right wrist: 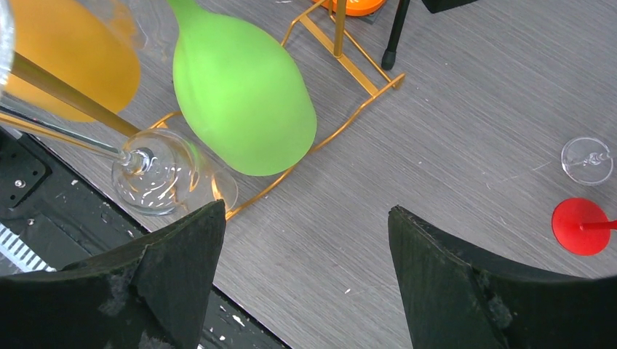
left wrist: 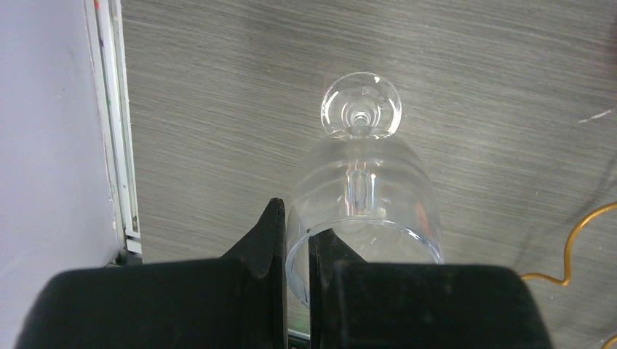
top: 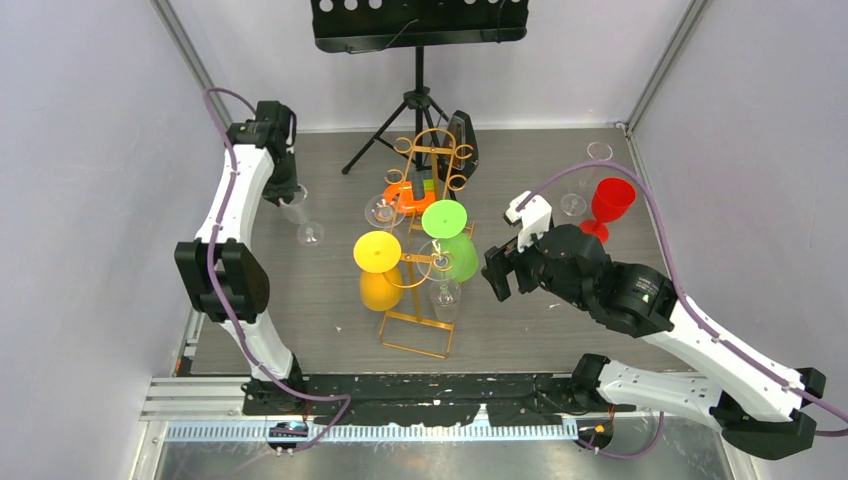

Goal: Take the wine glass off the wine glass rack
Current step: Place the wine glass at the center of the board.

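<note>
The gold wire wine glass rack [top: 414,331] stands mid-table. Green [top: 447,218] and yellow wine glasses and two clear ones [top: 445,294] hang from it upside down. My left gripper [top: 290,196] is far to the left of the rack, shut on the rim of a clear wine glass [left wrist: 364,190]. One finger is inside the bowl and one outside; the foot [left wrist: 361,106] points down at the table. My right gripper [right wrist: 305,211] hangs open just right of the rack, holding nothing, with the green bowl [right wrist: 244,94] and a clear bowl [right wrist: 171,176] ahead.
A black tripod music stand [top: 420,32] rises behind the rack. A red glass [top: 611,202] and a clear one [top: 573,205] stand at the back right. Grey walls close in the left and right sides, and a black rail runs along the near edge.
</note>
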Motion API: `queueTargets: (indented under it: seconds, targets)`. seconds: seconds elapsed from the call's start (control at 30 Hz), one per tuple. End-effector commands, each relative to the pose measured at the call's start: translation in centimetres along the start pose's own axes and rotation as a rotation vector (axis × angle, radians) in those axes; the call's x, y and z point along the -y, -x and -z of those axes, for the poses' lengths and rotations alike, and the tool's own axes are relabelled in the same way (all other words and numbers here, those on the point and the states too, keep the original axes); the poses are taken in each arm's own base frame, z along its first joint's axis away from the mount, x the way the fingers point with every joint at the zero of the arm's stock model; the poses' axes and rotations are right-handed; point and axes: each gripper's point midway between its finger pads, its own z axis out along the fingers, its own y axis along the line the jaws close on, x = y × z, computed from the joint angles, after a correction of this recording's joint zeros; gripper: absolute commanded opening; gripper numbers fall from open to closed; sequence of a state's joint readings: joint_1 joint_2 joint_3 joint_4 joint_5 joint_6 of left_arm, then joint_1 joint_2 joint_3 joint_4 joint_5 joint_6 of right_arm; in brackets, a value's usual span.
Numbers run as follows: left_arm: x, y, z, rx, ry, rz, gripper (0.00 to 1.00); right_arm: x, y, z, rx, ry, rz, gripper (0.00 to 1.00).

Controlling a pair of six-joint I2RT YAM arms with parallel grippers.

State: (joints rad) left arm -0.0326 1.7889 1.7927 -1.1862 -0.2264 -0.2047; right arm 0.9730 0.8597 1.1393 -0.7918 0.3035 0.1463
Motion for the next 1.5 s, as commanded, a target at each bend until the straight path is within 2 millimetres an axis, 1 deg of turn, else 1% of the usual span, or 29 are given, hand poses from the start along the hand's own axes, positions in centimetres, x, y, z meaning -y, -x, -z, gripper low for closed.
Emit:
queueTargets:
  seconds: [0.0,0.13,0.43,0.47,0.6,0.7,0.87,0.97,1.07,1.27,1.47]
  targets:
    - [-1.3,2.8,0.8,0.083,0.031,0.037,0.00,-0.1,0.3,-0.4,0.026,0.002,-0.032,0.88]
    - [-1.1,3.2,0.0,0.069,0.026,0.040,0.00,0.0,0.1,-0.6,0.025,0.001,-0.032,0.89]
    - [-0.6,3.2,-1.8,0.030,0.026,0.035,0.00,0.2,-0.3,-1.0,0.012,-0.005,-0.031,0.89]
    - [-1.7,3.2,-2.0,0.025,0.038,0.059,0.00,0.2,-0.4,-1.0,0.010,-0.004,-0.031,0.89]
    - [-2.0,3.0,-2.4,0.016,0.048,0.061,0.00,0.0,-0.6,-1.3,-0.002,0.001,-0.030,0.89]
    - [-2.0,2.7,-2.6,0.009,0.043,0.062,0.09,-0.1,-0.6,-1.3,-0.007,0.007,-0.031,0.90]
    - [-1.9,2.5,-2.7,0.005,0.033,0.068,0.28,-0.2,-0.5,-1.3,-0.003,0.011,-0.038,0.90]
    - [-1.9,2.5,-2.4,0.008,0.027,0.068,0.34,-0.2,-0.5,-1.1,-0.003,0.012,-0.042,0.90]
    - [-2.0,2.5,-1.6,0.023,0.021,0.075,0.39,-0.2,-0.3,-0.8,0.002,0.014,-0.048,0.90]
    - [-2.5,2.9,0.9,0.082,0.018,0.087,0.45,-0.1,0.0,-0.3,-0.002,0.016,-0.051,0.90]
    - [-3.1,2.5,3.4,0.135,0.017,0.106,0.48,0.4,0.5,0.4,0.012,-0.011,-0.072,0.91]
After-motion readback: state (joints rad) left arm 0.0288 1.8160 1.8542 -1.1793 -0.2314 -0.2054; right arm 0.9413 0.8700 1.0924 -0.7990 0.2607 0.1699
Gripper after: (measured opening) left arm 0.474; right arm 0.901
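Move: The clear wine glass hangs pinched by its left rim in the left hand, its foot over bare table; the table spot it is bound for lies about 2 cm ahead, 2 cm right and 18 cm below. The orange clamp is some 10 cm ahead and 26 cm right, on the table; the rack's clear glass is about 5 cm back and 21 cm right, its yellow glass 14 cm back and 20 cm right. From the right hand that spot is roughly 21 cm ahead, 42 cm left and 27 cm below. The clear wine glass, still pinched at the rim, is carried about 2 cm forward and a touch left by the left hand, lowered some 2.5 cm and eased a little farther left. There the fingers hold still and open to about half, letting go of the rim, then the hand rises about 3.5 cm. The empty right hand sinks about 2.5 cm, staying open. ##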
